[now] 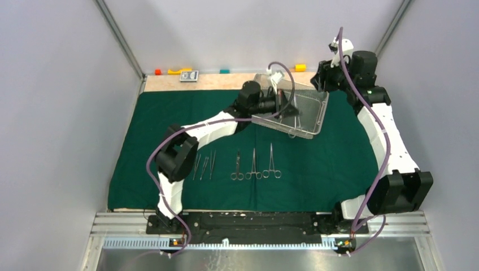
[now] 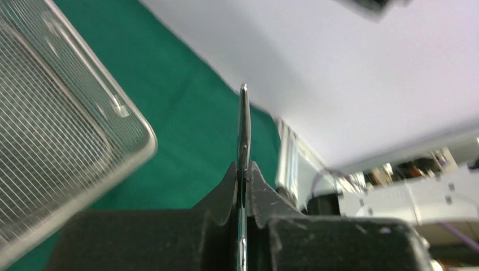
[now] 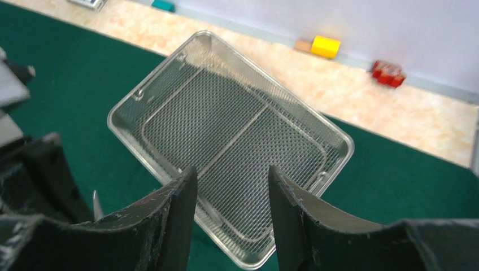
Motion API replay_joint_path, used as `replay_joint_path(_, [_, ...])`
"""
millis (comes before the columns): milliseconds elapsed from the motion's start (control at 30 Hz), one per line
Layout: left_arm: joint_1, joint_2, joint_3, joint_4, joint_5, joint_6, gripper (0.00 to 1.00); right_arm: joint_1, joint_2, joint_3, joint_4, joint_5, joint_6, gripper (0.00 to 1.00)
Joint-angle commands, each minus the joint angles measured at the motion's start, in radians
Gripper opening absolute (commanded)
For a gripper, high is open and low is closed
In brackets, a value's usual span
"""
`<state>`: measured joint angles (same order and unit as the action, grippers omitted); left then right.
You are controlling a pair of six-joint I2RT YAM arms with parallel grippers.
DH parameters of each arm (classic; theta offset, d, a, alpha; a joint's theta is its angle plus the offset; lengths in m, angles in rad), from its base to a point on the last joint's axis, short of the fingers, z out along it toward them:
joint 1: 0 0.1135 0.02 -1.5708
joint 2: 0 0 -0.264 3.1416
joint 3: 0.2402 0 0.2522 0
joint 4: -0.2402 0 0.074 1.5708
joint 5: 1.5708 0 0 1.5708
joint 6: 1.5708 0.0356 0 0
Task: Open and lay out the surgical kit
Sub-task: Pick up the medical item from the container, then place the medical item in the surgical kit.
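The dark green cloth [image 1: 316, 169] lies spread flat. The silver wire-mesh tray [image 1: 323, 110] sits on its far right part and looks bare inside, its rim [image 3: 277, 90] plain in the right wrist view. My left gripper [image 1: 289, 110] hangs over the tray's near edge, shut on a slim steel instrument [image 2: 244, 124] seen edge-on between the jaws [image 2: 244, 169]. Above the tray's far right corner my right gripper [image 1: 319, 82] is open with nothing between its fingers [image 3: 231, 174]. Three tweezers [image 1: 204, 166] and three ring-handled instruments [image 1: 253, 165] lie in a row near the front.
Small coloured blocks stand along the back wall: red [image 1: 157, 71], orange-yellow [image 1: 179, 71], teal [image 1: 225, 71], yellow [image 3: 326, 46]. A small grey device [image 1: 189, 75] rests on the bare wooden strip [image 1: 220, 82] behind the cloth. The left arm stretches across the cloth's middle.
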<state>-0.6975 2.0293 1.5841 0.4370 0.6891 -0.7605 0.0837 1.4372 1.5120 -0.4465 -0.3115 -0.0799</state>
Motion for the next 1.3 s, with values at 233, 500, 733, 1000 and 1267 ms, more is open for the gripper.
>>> replay_joint_path(233, [-0.126,-0.182,-0.613,0.429,-0.004,-0.106,0.0,-0.002,-0.162,-0.341,0.1,-0.148,0.007,0.49])
replay_joint_path(500, [-0.129,0.033,-0.611,0.796,0.012,-0.188,0.0,-0.003,-0.184,-0.465,0.116,-0.207,-0.049,0.49])
replay_joint_path(733, [-0.129,0.148,-0.535,0.859,0.028,-0.226,0.02,-0.017,-0.169,-0.494,0.131,-0.219,-0.051,0.48])
replay_joint_path(1000, [-0.127,0.2,-0.51,0.85,0.038,-0.224,0.02,-0.039,-0.173,-0.511,0.139,-0.242,-0.05,0.48])
replay_joint_path(1267, [-0.126,0.209,-0.528,0.828,0.044,-0.187,0.01,-0.056,-0.171,-0.521,0.145,-0.262,-0.049,0.48])
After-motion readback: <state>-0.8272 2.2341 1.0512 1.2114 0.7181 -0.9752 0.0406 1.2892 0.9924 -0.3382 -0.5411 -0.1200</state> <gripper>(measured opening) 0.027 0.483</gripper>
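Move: The left hand's held clamp goes to bare cloth about 12 cm back, straight below by some 20 cm; the nearest laid-out scissors lie 9 cm left of that spot, and the tray's middle is 8 cm ahead and 2 cm left of this hand. The empty right hand's silver handles, inside the tray's near edge, lie roughly 5 cm back, 6 cm left and 26 cm below. Left carries its clamp 20 cm down and back beside the row; open right sinks back towards the handles. ##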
